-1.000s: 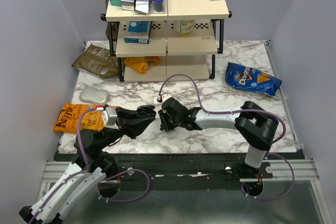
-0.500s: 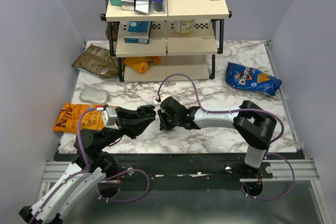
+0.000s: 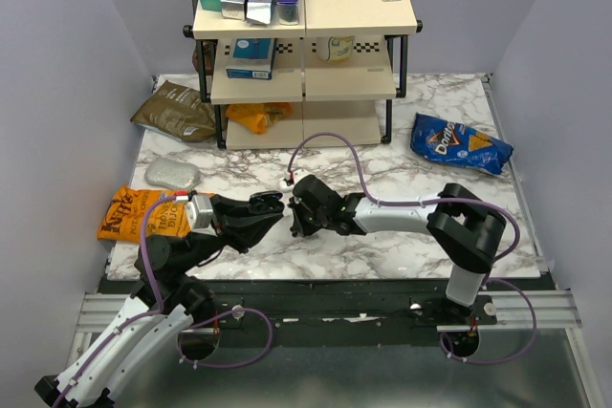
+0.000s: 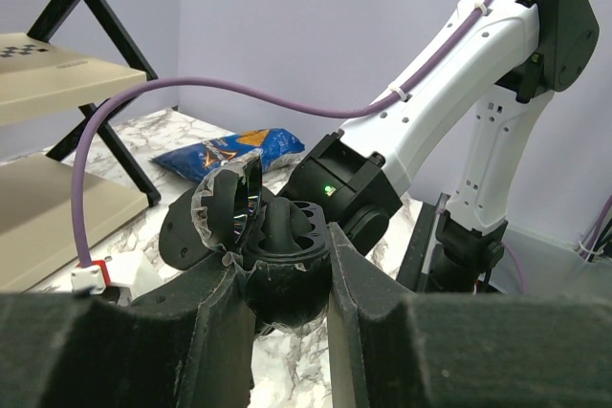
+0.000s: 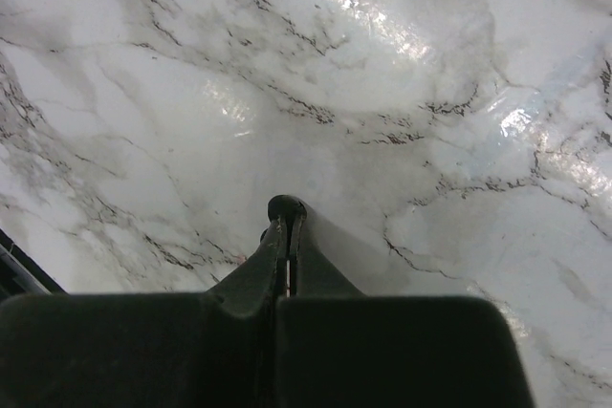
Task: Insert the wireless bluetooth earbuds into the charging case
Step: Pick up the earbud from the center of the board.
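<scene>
The charging case (image 4: 287, 253) is a black rounded pod with its lid (image 4: 229, 200) flipped up. My left gripper (image 4: 287, 279) is shut on its body and holds it above the marble table (image 3: 382, 255). In the top view the case (image 3: 267, 201) sits at the left gripper (image 3: 272, 206), just left of my right gripper (image 3: 297, 227), which points down at the tabletop. In the right wrist view the right gripper (image 5: 286, 220) is shut, with a tiny black round earbud (image 5: 286, 205) pinched at its very tips, just over the marble. No other earbud shows.
A three-tier shelf rack (image 3: 306, 45) with boxes stands at the back. A blue Doritos bag (image 3: 462, 143) lies at right. At left are an orange chip bag (image 3: 134, 212), a silver pouch (image 3: 173, 174) and a brown bag (image 3: 175, 110).
The right gripper's jaws have closed together at the tabletop; its arm has barely shifted. The left arm has held still with the case.
</scene>
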Available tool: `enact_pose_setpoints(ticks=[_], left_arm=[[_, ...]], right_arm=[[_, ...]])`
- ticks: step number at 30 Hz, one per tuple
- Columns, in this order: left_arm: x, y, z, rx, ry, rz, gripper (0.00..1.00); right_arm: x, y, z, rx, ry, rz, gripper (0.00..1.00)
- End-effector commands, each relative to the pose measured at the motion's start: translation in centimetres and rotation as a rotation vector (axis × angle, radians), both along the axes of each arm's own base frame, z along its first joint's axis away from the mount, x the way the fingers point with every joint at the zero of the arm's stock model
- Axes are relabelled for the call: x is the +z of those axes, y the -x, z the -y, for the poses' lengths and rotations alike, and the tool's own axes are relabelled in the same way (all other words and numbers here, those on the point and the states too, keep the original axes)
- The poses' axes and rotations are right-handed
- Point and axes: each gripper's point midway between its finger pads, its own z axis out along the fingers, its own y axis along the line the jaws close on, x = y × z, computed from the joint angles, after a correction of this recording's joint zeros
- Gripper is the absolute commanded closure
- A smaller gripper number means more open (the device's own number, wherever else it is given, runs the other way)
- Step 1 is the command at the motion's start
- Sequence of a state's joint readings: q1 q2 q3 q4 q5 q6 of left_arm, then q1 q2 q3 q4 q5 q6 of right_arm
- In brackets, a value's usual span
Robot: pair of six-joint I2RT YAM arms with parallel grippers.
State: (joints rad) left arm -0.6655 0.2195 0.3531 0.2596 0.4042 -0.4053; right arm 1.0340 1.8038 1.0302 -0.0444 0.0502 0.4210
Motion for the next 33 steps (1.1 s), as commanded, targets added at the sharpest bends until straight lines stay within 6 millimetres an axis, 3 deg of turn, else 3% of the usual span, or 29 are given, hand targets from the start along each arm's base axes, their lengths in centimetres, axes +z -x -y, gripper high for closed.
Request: enact_pose_setpoints(ticks=[1, 8, 9, 11, 13, 15, 16, 20, 24, 29, 33], left_arm=[[0.6, 0.4, -0.1, -0.01, 0.016, 0.018, 1.0], [1.2, 0.3, -0.3, 0.005, 0.035, 0.016, 1.0], [1.4, 0.2, -0.4, 0.006, 0.04, 0.019, 1.0], [1.7, 0.1, -0.3, 0.007, 0.045, 0.02, 1.0], [2.1, -0.1, -0.1, 0.004, 0.047, 0.029, 1.0], [2.5, -0.3, 0.5, -0.013, 0.037, 0.035, 1.0], [2.6, -0.4, 0.7, -0.019, 0.03, 0.039, 1.0], [3.3, -0.5, 2.6, -0.109, -0.012, 0.044, 1.0], [4.4, 0.0, 5.2, -0.269, -0.069, 0.064, 1.0], [4.6, 2.0, 7.4, -0.554, -0.169, 0.063, 1.0], [4.9, 2.3, 8.6, -0.72, -0.201, 0.016, 1.0]], right_arm=[[0.7, -0.2, 1.9, -0.03, 0.039, 0.034, 0.99], [7.3, -0.7, 5.1, -0.045, 0.016, 0.192, 0.99], [10.1, -0.6, 5.7, -0.049, -0.027, 0.236, 0.99], [12.6, -0.3, 7.1, -0.016, -0.016, 0.288, 0.99], [17.3, 0.2, 8.2, 0.02, -0.059, 0.378, 0.99], [19.3, 1.2, 9.4, 0.077, -0.056, 0.406, 0.99], [21.8, 1.6, 10.5, 0.079, -0.082, 0.458, 0.99], [27.3, 3.9, 13.6, 0.143, -0.123, 0.538, 0.99], [30.1, 6.1, 15.4, 0.241, -0.136, 0.582, 0.99], [30.8, 8.0, 16.4, 0.347, -0.151, 0.612, 0.99], [31.5, 9.4, 16.6, 0.409, -0.194, 0.629, 0.99]])
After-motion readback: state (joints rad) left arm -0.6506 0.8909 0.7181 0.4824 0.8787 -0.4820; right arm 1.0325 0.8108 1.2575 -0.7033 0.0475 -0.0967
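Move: The earbud is already pinched between the right fingertips, close to the table. The open black charging case it is bound for, held in the left gripper, is about 8 cm back, 6 cm to the left and some 27 cm above the right hand. The white case rests on the table roughly 13 cm ahead and 2 cm left of the right hand. From the left hand the earbud lies about 8 cm ahead, 6 cm to the right and 27 cm below. Keep the right fingers shut on the earbud and carry it fast up off the table, about 33 cm, veering right and somewhat back to come up to the height of the charging case, while tipping the fingers upward some 40 degrees. From midway, bring the left gripper, still holding the open case, about 8 cm right and a little up, swinging clockwise. ##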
